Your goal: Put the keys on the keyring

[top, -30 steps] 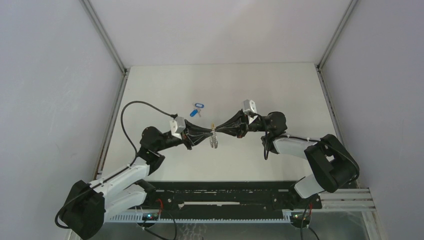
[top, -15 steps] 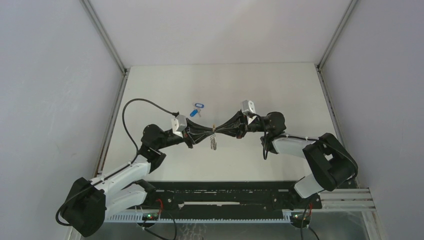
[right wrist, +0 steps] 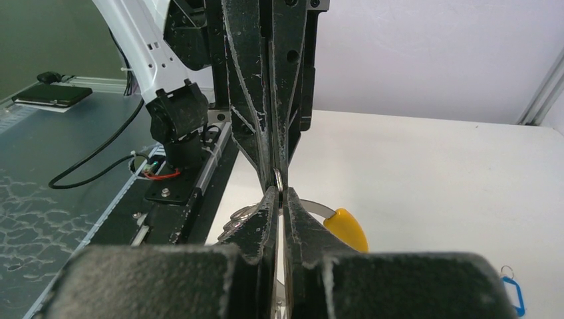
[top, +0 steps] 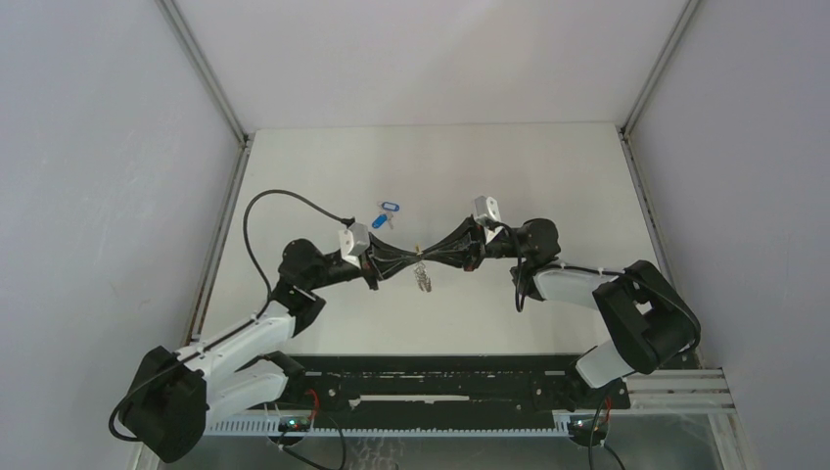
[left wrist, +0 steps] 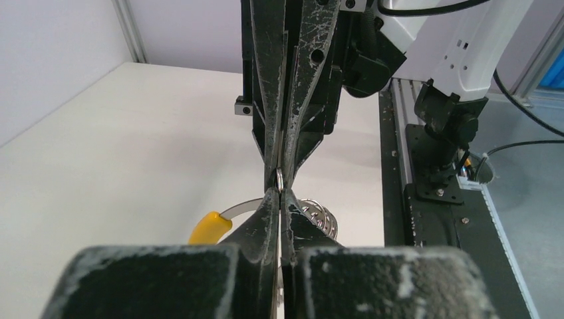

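Note:
My two grippers meet tip to tip above the table's middle. The left gripper (top: 413, 255) (left wrist: 280, 194) is shut on a thin silver edge of the keyring (top: 422, 276). The right gripper (top: 427, 253) (right wrist: 279, 193) is shut on the same edge from the other side. Below the tips hang the keyring's yellow arc (left wrist: 210, 226) (right wrist: 346, 229) and a bunch of silver coils (left wrist: 320, 216). The keys (top: 385, 215), with blue tags, lie on the table behind the left gripper; one blue tag (right wrist: 513, 294) shows in the right wrist view.
The white table (top: 548, 176) is walled by grey panels left, right and behind. A black rail (top: 440, 377) with the arm bases runs along the near edge. The left arm's black cable (top: 284, 204) loops over the table's left part.
The left gripper's jaws have closed onto the keyring's edge. The left wrist has shifted slightly toward the right arm, and the hanging keyring has swung a little.

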`<state>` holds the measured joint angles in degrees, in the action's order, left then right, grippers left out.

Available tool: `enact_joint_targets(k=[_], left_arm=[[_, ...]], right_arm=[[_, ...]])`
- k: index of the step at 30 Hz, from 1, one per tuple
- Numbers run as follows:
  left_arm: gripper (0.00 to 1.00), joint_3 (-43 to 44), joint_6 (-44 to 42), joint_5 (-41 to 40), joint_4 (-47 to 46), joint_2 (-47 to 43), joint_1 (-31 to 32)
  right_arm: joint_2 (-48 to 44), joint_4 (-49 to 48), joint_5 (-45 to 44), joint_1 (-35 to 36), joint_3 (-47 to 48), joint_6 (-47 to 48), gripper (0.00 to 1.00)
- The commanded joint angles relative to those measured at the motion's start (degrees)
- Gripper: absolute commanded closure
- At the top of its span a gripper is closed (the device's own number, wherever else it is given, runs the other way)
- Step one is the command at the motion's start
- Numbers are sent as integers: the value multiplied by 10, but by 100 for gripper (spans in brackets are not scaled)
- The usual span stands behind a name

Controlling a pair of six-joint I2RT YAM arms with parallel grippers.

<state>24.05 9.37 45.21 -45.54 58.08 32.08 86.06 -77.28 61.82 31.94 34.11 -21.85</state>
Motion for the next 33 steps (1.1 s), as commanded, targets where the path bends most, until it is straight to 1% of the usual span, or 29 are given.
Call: enact_joint_targets(k=[1,3,6,10,14,16,18,19,23,25,28,30,33], left_arm=[[100,60,-54,-8,108,-22,5],[100,81,-93,-26,191,-34,11],[100,124,-150,-61,307,-43,24],[100,174,-180,-80,405,-30,36],[100,250,-207,-110,524,0,53],[100,294,-221,-135,606,19,69],[100,336,-228,-154,661,36,77],[100,358,-232,-163,706,44,82],[100,446,-263,-221,854,90,96],[100,480,-276,-243,905,113,104],[100,505,-286,-255,932,135,115],[100,508,-288,-250,928,141,123],[100,508,-300,-233,917,142,132]], right_arm=[[-8,-10,9,-1,10,-7,100],[-20,7,14,-8,2,8,97],[-47,85,29,-19,-2,53,90],[-103,259,34,-26,-2,203,79],[-161,455,18,-30,14,363,73],[-177,506,15,-34,20,407,70],[-182,513,18,-40,20,413,69],[-181,508,21,-42,20,408,68],[-166,471,28,-37,21,393,66],[-156,449,27,-36,20,379,67],[-142,397,21,-34,17,333,69],[-135,361,27,-28,14,312,69],[-126,342,24,-17,13,307,69]])
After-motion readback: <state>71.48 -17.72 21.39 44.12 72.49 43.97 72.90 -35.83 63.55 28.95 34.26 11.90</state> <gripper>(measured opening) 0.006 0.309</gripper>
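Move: Both grippers start tip to tip, shut on the same small metal loop of the keyring. From either hand the keyring's middle lies about 5 cm below and 1 cm back, some 1 cm to the left hand's right and 1 cm to the right hand's left. The blue-tagged keys lie on the table roughly 20 cm ahead and 20 cm below both hands, some 6 cm to the left of the left hand and 8 cm to the left of the right. The right hand opens its fingers about a third of the way, lets go of the loop and draws off to the right some 3.5 cm while sinking about as far, its fingertips dipping slightly, then eases back left by a centimetre near the end. The left hand keeps its shut pinch on the loop and stays nearly in place while its wrist swings the fingers from level to steeply downward, some 50 degrees, drifting forward a little and back before sinking almost 3 cm. ##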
